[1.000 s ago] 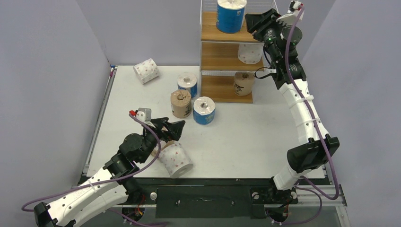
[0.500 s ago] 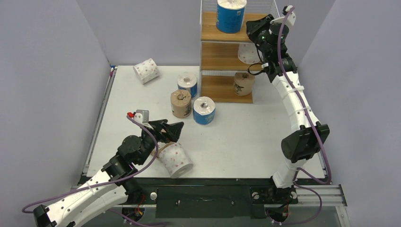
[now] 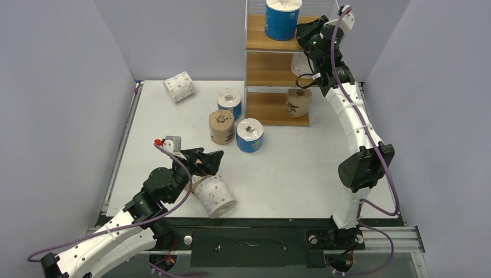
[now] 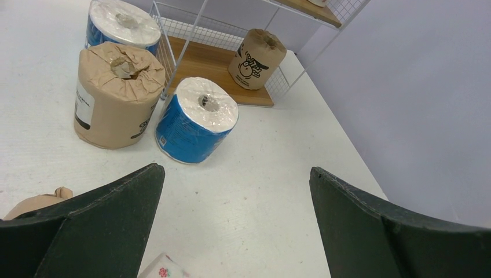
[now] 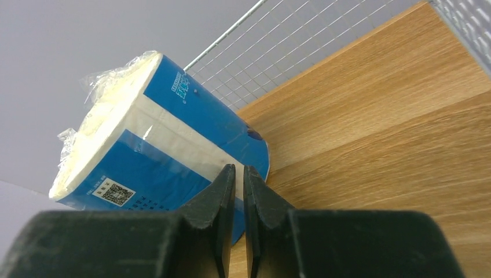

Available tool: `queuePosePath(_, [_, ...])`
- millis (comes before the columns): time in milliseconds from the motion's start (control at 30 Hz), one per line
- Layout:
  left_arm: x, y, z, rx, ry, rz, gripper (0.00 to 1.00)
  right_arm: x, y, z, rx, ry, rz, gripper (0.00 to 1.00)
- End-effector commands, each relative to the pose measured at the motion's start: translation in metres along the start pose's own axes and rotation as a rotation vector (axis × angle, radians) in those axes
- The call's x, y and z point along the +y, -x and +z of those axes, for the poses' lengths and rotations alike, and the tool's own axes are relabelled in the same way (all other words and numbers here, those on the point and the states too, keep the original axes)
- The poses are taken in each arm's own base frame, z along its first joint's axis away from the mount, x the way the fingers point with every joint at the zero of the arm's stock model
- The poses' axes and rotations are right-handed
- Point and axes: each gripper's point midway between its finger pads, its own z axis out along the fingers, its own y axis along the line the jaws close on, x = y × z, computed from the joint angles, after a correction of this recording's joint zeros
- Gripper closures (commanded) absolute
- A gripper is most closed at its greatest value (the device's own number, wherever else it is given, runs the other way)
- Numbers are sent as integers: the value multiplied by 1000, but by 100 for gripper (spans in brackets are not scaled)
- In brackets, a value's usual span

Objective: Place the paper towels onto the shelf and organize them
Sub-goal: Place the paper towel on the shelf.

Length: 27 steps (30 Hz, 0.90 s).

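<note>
The shelf [image 3: 267, 68] stands at the table's far side. A blue roll [image 3: 283, 17] is upright on its top board, a pink-dotted white roll [image 3: 301, 66] on the middle one, a brown roll [image 3: 298, 102] on the bottom one. My right gripper [image 3: 305, 36] is shut and empty over the top board [image 5: 376, 127], its tips next to the blue roll [image 5: 168, 139]. My left gripper [image 3: 209, 159] hangs wide open just above a dotted roll [image 3: 214, 195] lying on its side. Through its jaws [image 4: 234, 174] I see a brown roll [image 4: 116, 95] and a blue roll [image 4: 197, 119].
Loose on the table are another blue roll [image 3: 229, 103] beside the shelf's left side and a dotted roll [image 3: 179, 87] on its side at the far left. The shelf's wire mesh [image 5: 301, 52] closes the back of the top tier.
My right gripper has shut and swung left over the top board toward the blue roll. My left gripper has shifted slightly and stays open.
</note>
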Motion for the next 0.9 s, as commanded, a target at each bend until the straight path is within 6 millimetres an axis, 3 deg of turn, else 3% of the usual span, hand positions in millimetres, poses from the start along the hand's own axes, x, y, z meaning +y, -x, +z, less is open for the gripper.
queuePosePath(0, [1,6,-1,-23,8,-4,4,25,9,2,-31,56,17,92])
queuePosePath(567, [-5,12,-3,-20,-10,-5,4,52,-9,23,-17,118,76,92])
queuePosePath(867, [-3,9,0,-13,2,6,4,59,-21,22,13,156,81,91])
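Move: The blue-wrapped paper towel stands upright on the top shelf, its middle about 6 cm to the right hand's left, 4 cm ahead and some 3 cm higher. On the boards below are the patterned roll, about 5 cm right, 4 cm ahead and 18 cm down, and the brown paper roll, about 6 cm right, 4 cm ahead and 38 cm down. From the left hand the blue roll is about 35 cm ahead, 24 cm right and 22 cm up. Leftward across the top shelf, about 4.5 cm, and some 2.5 cm deeper in, the right hand pushes the blue roll along with its fingertips against the roll's right side near the base. The gripper stays shut and keeps pointing forward, rising slightly towards the end. ##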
